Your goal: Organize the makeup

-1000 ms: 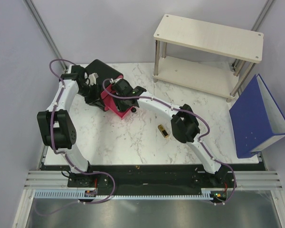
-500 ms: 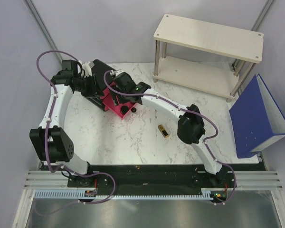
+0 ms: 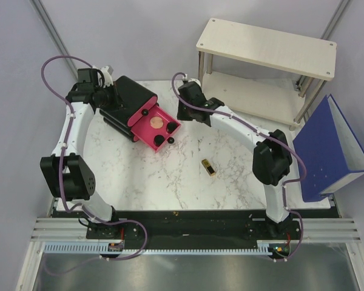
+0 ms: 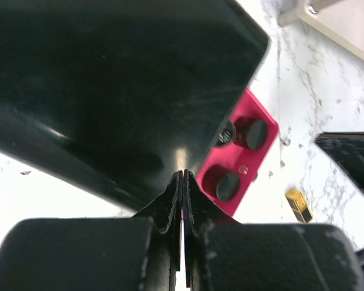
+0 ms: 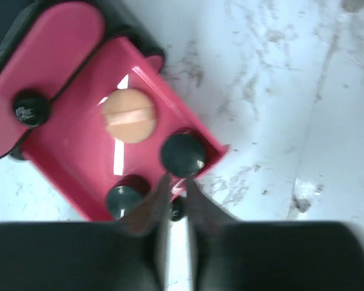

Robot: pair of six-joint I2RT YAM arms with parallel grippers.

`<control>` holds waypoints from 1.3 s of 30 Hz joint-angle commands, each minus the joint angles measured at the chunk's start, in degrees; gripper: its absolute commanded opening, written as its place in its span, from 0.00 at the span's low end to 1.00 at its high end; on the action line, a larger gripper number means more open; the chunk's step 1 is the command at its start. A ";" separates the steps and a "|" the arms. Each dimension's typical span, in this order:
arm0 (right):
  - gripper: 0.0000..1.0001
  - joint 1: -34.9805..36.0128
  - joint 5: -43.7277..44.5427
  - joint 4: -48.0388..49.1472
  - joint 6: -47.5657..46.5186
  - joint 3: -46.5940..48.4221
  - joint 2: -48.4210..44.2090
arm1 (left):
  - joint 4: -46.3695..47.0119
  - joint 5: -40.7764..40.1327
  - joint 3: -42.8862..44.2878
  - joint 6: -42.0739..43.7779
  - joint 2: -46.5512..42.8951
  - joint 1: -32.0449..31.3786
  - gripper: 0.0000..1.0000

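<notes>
A black box (image 3: pixel 124 97) has its pink drawer (image 3: pixel 147 134) pulled out toward the table's middle. In the drawer lie a round peach compact (image 3: pixel 155 123) (image 5: pixel 128 115) and two small round black makeup pieces (image 5: pixel 182 153) (image 5: pixel 124 197). A gold-and-black lipstick (image 3: pixel 208 167) (image 4: pixel 298 204) lies loose on the marble. My left gripper (image 3: pixel 107 92) (image 4: pixel 183 176) is shut, its tips together at the box's far-left edge, with nothing between them. My right gripper (image 3: pixel 181 115) (image 5: pixel 176 179) hovers just off the drawer's right corner, jaws a narrow gap apart and empty.
A second pink drawer front with a black knob (image 5: pixel 30 109) stays closed in the box. A light wooden shelf (image 3: pixel 267 63) stands at the back right. A blue binder (image 3: pixel 327 151) leans at the right edge.
My right arm drew back to the right off the drawer, uncovering its contents, and its jaws narrowed. My left gripper shifted along the box's far-left side, rose and shut.
</notes>
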 commanded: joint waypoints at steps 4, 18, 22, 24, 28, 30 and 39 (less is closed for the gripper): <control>0.00 -2.89 -2.24 4.21 7.60 -9.24 -4.38 | 3.48 -4.92 5.60 -5.55 6.72 0.10 0.02; 0.00 -3.42 -17.10 6.67 16.57 -8.46 7.57 | -0.83 -9.76 9.04 -5.64 11.12 0.10 0.02; 0.00 -3.50 -18.50 6.76 17.19 -7.14 9.33 | -1.18 -9.94 9.13 -4.94 10.85 0.18 0.02; 0.00 -3.42 -19.03 7.63 17.27 -6.70 10.29 | -1.36 -9.76 9.22 -4.76 10.77 0.18 0.02; 0.00 -3.42 -21.23 12.02 17.89 -5.56 11.09 | -1.88 -9.15 9.04 -4.06 10.94 0.10 0.02; 0.00 -3.42 -22.55 15.36 19.29 -4.85 10.92 | -2.32 -9.15 8.87 -3.80 11.20 0.18 0.02; 0.00 -3.42 -28.26 27.23 26.15 1.47 15.91 | -3.73 -8.27 8.25 -3.01 12.44 0.01 0.02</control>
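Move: The right hand hangs above the open middle drawer; the drawer's front knob lies about 6 cm back, 3 cm left and 10 cm below it. Inside, one black-lidded jar sits some 5 cm farther out than the knob, the other about 4 cm left of it. From the left hand, the organizer's top centres roughly 4 cm ahead, 3 cm right and 3 cm below, and the drawer knob is about 8 cm back, 21 cm right and 14 cm below. The right hand shuts its fingers, shifts briefly left, then drops about 14 cm while drawing back and tipping its fingers down some 25 degrees in front of the open drawer, and finally turns forward and left, rising and rolling, to push the drawer front inward with closed fingertips beside the knob. Meanwhile the closed left hand goes 5 cm forward and a little down and left, then stays on the organizer's top to brace it. ##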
